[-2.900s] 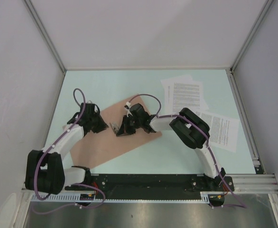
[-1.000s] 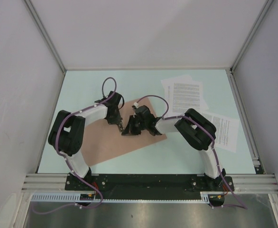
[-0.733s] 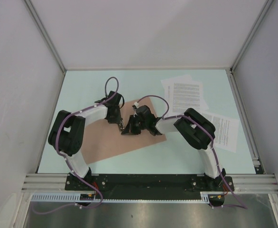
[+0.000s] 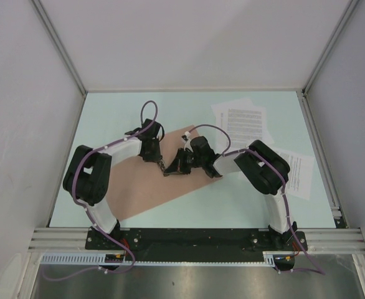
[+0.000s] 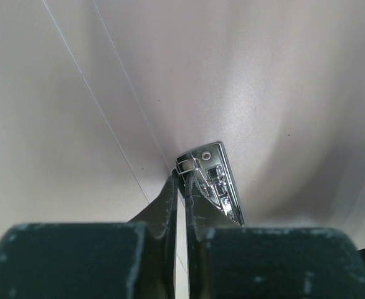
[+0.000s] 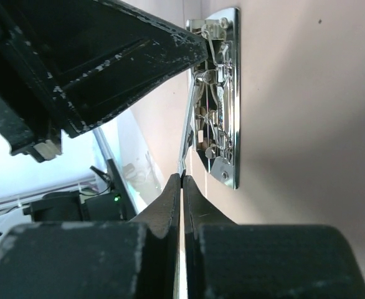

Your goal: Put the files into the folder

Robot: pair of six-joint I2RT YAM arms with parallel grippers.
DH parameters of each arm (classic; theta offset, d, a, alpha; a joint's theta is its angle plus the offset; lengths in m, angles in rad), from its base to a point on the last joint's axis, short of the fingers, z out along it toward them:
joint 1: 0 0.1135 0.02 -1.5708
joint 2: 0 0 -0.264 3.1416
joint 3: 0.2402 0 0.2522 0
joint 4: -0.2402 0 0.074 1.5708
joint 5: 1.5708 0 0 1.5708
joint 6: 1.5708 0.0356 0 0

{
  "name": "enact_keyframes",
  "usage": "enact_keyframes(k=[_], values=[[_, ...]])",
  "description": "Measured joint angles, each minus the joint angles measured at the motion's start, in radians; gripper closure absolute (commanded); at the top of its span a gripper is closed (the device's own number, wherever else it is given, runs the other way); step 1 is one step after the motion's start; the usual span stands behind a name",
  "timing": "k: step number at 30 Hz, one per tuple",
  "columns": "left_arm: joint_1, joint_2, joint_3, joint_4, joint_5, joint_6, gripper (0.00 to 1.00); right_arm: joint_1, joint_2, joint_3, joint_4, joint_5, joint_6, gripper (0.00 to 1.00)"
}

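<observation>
The salmon-brown folder [image 4: 139, 187] lies open on the table, with a shiny metal clip [image 4: 165, 166] at its middle. Both grippers meet at that clip. My left gripper [image 5: 184, 179] is shut, its tips against the clip's [image 5: 217, 180] end. In the right wrist view my right gripper [image 6: 182, 177] is shut on the thin lever of the clip [image 6: 225, 93], and a left finger [image 6: 139, 50] touches the clip's far end. The files [image 4: 245, 124] lie at the back right, another printed sheet [image 4: 298, 171] beside the right arm.
Grey walls close in the table on three sides. A metal rail [image 4: 319, 156] runs along the right edge. The arms' black base bar [image 4: 195, 240] lies at the near edge. Both arms reach over the folder's middle.
Since the earliest frame the left arm has swung from the folder's left side to the clip. In the last second the right wrist has shifted slightly right; the left arm has moved slightly too.
</observation>
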Motion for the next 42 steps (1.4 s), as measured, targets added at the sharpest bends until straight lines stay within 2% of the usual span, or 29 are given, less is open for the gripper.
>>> enact_keyframes(k=[2, 3, 4, 6, 8, 16, 22, 30, 35, 40, 42], values=[[0.0, -0.001, 0.02, -0.037, -0.003, 0.001, 0.73, 0.0, 0.0, 0.006, -0.007, -0.011, 0.009, 0.98], [0.002, -0.003, 0.029, -0.058, -0.012, 0.005, 0.63, 0.0, 0.0, 0.014, -0.02, -0.014, 0.011, 0.96], [0.006, -0.01, 0.033, -0.072, -0.025, 0.011, 0.59, 0.0, -0.001, 0.024, -0.038, -0.016, 0.01, 0.93], [0.023, -0.037, 0.038, -0.098, -0.047, 0.024, 0.5, -0.001, -0.001, 0.052, -0.079, -0.018, 0.003, 0.82], [0.047, -0.085, 0.049, -0.129, -0.063, 0.031, 0.46, -0.002, -0.002, 0.077, -0.109, -0.019, -0.007, 0.7], [0.076, -0.302, 0.1, -0.153, -0.069, 0.068, 0.41, 0.002, -0.011, 0.129, -0.228, 0.008, -0.073, 0.44], [0.079, -0.463, 0.053, -0.162, -0.062, 0.082, 0.41, 0.01, -0.022, 0.15, -0.29, 0.013, -0.119, 0.39], [0.1, -0.633, -0.039, -0.196, -0.03, 0.09, 0.41, 0.075, -0.014, 0.282, -0.313, 0.005, -0.135, 0.39], [0.107, -0.705, -0.065, -0.203, 0.007, 0.089, 0.4, 0.082, 0.114, 0.49, -0.316, -0.017, -0.177, 0.36], [0.107, -0.792, -0.123, -0.21, 0.06, 0.067, 0.38, 0.069, 0.339, 0.857, -0.422, -0.02, -0.283, 0.34], [0.107, -0.815, -0.137, -0.22, 0.086, 0.055, 0.38, 0.063, 0.367, 0.91, -0.452, -0.022, -0.307, 0.3]])
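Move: The folder lies open beneath me, and both shut grippers are at its metal clip. From my left hand the clip's middle is about 3 cm back, 2 cm to the right and 1 cm below; from my right it is some 3 cm ahead, 1 cm left and 3 cm lower. The far edge of the folder's left half is roughly 12 cm ahead of my right hand, 19 cm left and 4 cm below. I open both grippers and come free of the metal clip. My left hand lifts steeply, about 18 cm, then draws back and a little left, its fingers tipping up some 25 degrees. My right hand first opens almost in place, then sweeps left and forward while rising, past the clip towards the far edge of the folder's left half, swinging slightly counter-clockwise. ##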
